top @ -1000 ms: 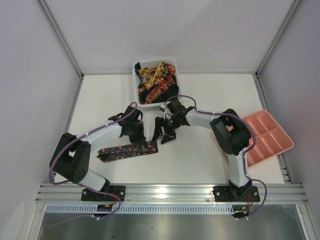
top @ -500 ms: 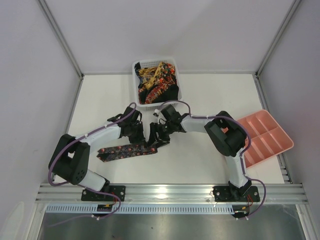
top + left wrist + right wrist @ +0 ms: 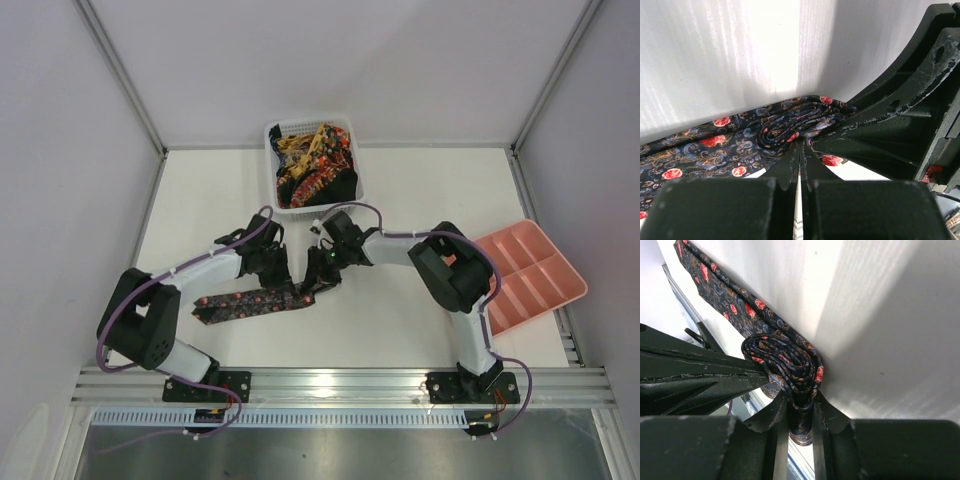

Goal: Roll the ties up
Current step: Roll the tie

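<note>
One dark tie [image 3: 245, 302] with red and orange flowers lies flat on the table, its right end wound into a small roll [image 3: 790, 360]. My left gripper [image 3: 801, 147] is shut, its tips pinching the fabric at the roll's centre [image 3: 782, 134]. From the right, my right gripper [image 3: 800, 400] is shut on the roll's outer layers, with fabric showing between its fingers. In the top view the left gripper [image 3: 285, 283] and right gripper [image 3: 310, 286] meet tip to tip over that end. More ties [image 3: 312, 165] fill the basket.
The white mesh basket [image 3: 272, 135] stands at the back centre, just behind both wrists. A pink compartment tray [image 3: 545, 280] sits at the right edge of the table. The tie's unrolled length runs left toward the left arm's base.
My right gripper has moved left onto the tie's right end and closed on the roll. The left gripper has stayed shut at the same spot.
</note>
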{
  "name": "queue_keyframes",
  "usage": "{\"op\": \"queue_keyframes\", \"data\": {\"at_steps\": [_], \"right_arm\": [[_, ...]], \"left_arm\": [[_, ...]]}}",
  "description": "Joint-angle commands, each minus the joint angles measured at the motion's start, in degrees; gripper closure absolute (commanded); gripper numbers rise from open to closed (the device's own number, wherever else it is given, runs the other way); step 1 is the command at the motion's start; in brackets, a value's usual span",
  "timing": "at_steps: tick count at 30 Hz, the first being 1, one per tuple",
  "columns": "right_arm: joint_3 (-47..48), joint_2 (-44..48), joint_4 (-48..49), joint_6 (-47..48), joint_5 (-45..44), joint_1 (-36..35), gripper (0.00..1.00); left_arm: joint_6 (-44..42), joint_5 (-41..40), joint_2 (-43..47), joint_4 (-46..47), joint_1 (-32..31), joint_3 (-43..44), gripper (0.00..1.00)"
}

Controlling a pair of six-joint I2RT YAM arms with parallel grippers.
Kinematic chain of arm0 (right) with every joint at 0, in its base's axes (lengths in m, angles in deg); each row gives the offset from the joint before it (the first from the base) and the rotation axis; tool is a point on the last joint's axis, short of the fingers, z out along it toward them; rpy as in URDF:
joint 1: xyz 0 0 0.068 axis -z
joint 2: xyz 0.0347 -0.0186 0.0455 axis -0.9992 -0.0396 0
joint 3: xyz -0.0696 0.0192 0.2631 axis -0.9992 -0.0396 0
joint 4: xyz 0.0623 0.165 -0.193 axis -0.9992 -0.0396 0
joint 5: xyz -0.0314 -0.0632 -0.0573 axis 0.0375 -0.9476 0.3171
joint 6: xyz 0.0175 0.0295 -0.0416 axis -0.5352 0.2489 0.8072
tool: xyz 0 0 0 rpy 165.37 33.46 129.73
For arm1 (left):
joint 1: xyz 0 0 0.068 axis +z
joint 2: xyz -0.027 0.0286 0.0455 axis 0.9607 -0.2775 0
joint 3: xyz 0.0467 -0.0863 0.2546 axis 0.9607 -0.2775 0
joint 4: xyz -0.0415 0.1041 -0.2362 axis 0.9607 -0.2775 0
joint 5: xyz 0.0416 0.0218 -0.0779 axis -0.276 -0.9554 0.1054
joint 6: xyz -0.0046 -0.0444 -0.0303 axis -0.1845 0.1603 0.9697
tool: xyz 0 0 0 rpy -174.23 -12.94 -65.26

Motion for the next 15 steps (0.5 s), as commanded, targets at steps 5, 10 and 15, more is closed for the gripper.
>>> {"op": "queue_keyframes", "data": {"at_steps": [5,10,15], "right_arm": [[-3.05,5.86,-9.83,3.06,-4.04,2.71,0.89],[-7.88,11.39,-12.55,3.5,-4.31,3.85,0.9],[-11.4,16.14,-16.16,4.56,-6.23,4.11,0.9]], "left_arm": [[-0.77,1.0,-1.44,0.2,-1.64,1.11,1.0],[0.11,1.26,-5.84,0.28,-7.61,5.07,0.99],[1.25,2.23,-10.59,0.63,-11.49,9.2,0.99]]}}
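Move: Between the two hands lies the tie's roll: barely 1 cm ahead of the left hand's shut fingertips, and about 2 cm to the left of the right hand's pads, which already grip it. From the left hand, the tie's free tail end is some 19 cm left and 4 cm back. The cloth basket's middle is roughly 27 cm ahead of the right hand and in line with it. Bare table, some 8 cm right of each hand and a little back, is where the roll goes. Dragging the tie across the table, both hands sweep together about 7 cm to the right, easing back 1.5 to 2 cm and speeding up after a slow start. The right keeps its pinch on the roll while its fingers tip some 8 degrees steeper and rise about 1 cm. The left, still shut against the roll, turns about 10 degrees clockwise. ##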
